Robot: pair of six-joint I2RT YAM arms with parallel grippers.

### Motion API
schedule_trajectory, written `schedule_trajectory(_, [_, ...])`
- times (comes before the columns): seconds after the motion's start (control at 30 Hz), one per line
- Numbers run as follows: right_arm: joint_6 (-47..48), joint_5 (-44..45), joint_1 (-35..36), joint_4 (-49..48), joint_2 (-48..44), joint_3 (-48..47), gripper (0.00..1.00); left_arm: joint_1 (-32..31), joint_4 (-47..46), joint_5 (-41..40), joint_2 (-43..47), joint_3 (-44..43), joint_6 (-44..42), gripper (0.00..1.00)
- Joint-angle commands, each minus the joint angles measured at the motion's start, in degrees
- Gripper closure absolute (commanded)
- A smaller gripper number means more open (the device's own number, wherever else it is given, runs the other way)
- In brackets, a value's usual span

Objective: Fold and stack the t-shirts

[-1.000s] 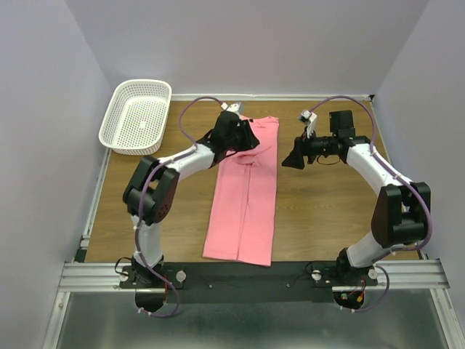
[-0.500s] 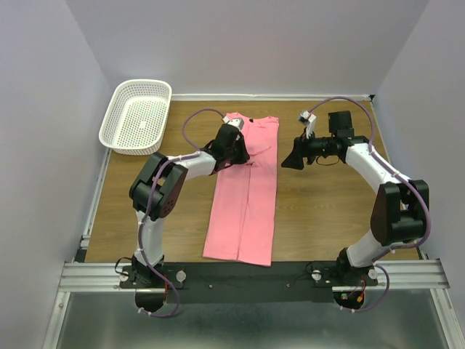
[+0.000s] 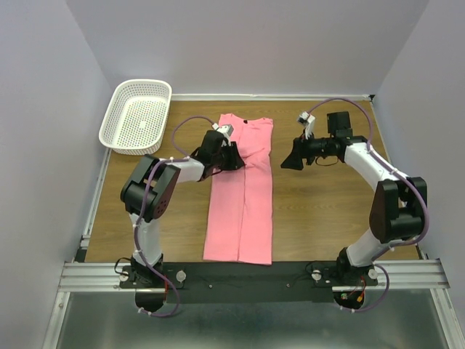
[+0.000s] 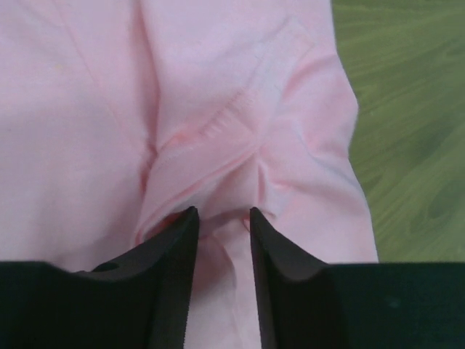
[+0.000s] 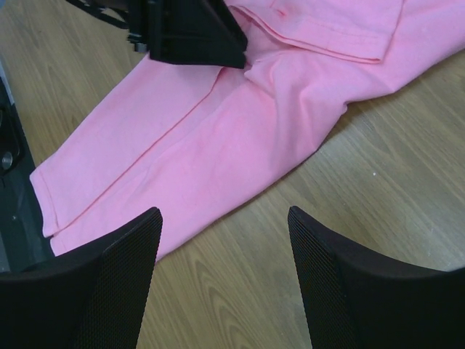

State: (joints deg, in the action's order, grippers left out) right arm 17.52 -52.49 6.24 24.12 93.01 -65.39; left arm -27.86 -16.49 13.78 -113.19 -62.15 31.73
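Observation:
The pink t-shirt (image 3: 243, 196) lies flat on the wooden table as a long narrow strip, neck at the far end. My left gripper (image 3: 234, 158) is low over the middle of its upper part near the folded-in sleeve. In the left wrist view the left gripper (image 4: 221, 212) has its jaws a little apart, over a bunched ridge of the pink t-shirt (image 4: 218, 87). My right gripper (image 3: 285, 161) hovers to the right of the shirt, open and empty. The right wrist view shows the right gripper (image 5: 225, 214) over bare wood beside the t-shirt (image 5: 218, 145), facing the left gripper (image 5: 190, 33).
A white mesh basket (image 3: 138, 116) stands at the table's far left corner, partly over the edge. Grey walls close in the table on three sides. The metal rail (image 3: 254, 275) with both arm bases runs along the near edge.
My left gripper has pulled back from the shirt's collar area toward the left edge, closing and then spreading again. The shirt's top now lies flatter. The right arm has barely moved.

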Motion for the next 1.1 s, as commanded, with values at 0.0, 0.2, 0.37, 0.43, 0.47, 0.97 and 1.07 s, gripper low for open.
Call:
schedule_trajectory(0.0, [-1.0, 0.0, -0.4, 1.0, 1.9, -0.6, 0.23, -0.2, -5.0, 7.1, 7.5, 3.4, -2.6, 0.51])
schedule_trajectory(0.2, [-11.3, 7.8, -0.4, -0.6, 14.4, -13.1, 0.22, 2.7, -3.5, 4.4, 15.8, 5.9, -2.8, 0.41])
schedule_trajectory(0.37, [-27.4, 11.2, 0.3, -2.1, 33.2, -30.0, 0.22, 8.8, -6.8, 0.6, 22.3, 13.6, 2.4, 0.39])
schedule_trajectory(0.43, [-32.1, 16.1, 1.5, -2.1, 37.0, -36.8, 0.22, 10.8, -7.9, -1.0, 25.5, 17.8, 2.7, 0.35])
schedule_trajectory(0.47, [-33.0, 17.9, 1.8, -2.2, 39.9, -38.2, 0.22, 11.7, -8.3, -1.7, 28.6, 18.9, 2.6, 0.34])
schedule_trajectory(0.97, [-42.7, 22.1, 3.5, -3.6, 55.7, -53.3, 0.79, 14.1, -6.1, -0.7, 44.7, 30.6, 2.9, 0.34])
schedule_trajectory(1.07, [-42.1, 26.0, 2.9, -3.5, 58.8, -61.0, 0.97, 14.3, -5.9, 0.1, 46.7, 31.7, 3.4, 0.34])
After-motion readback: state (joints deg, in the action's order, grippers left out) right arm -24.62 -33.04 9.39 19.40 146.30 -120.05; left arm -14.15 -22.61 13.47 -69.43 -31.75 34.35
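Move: The right gripper goes for the t-shirt's far right edge, about 23 cm ahead of it, 4 cm to its left and 12 cm below. From the right hand the collar lies some 27 cm ahead and 14 cm left, the bunched fold about 9 cm ahead and 14 cm left, both at cloth height. From the left hand, which sits right at that fold, the edge lies roughly 16 cm ahead, 11 cm right and slightly lower. Bring the right gripper forward about 23 cm and down some 11 cm to the t-shirt's far right edge, tipping the fingers down and turning the wrist some 30 degrees clockwise, then close the wide-open fingers to pinch the cloth. Meanwhile lift the left gripper clear of the bunched fold, opening it further, then swing it left and finally draw it back. ##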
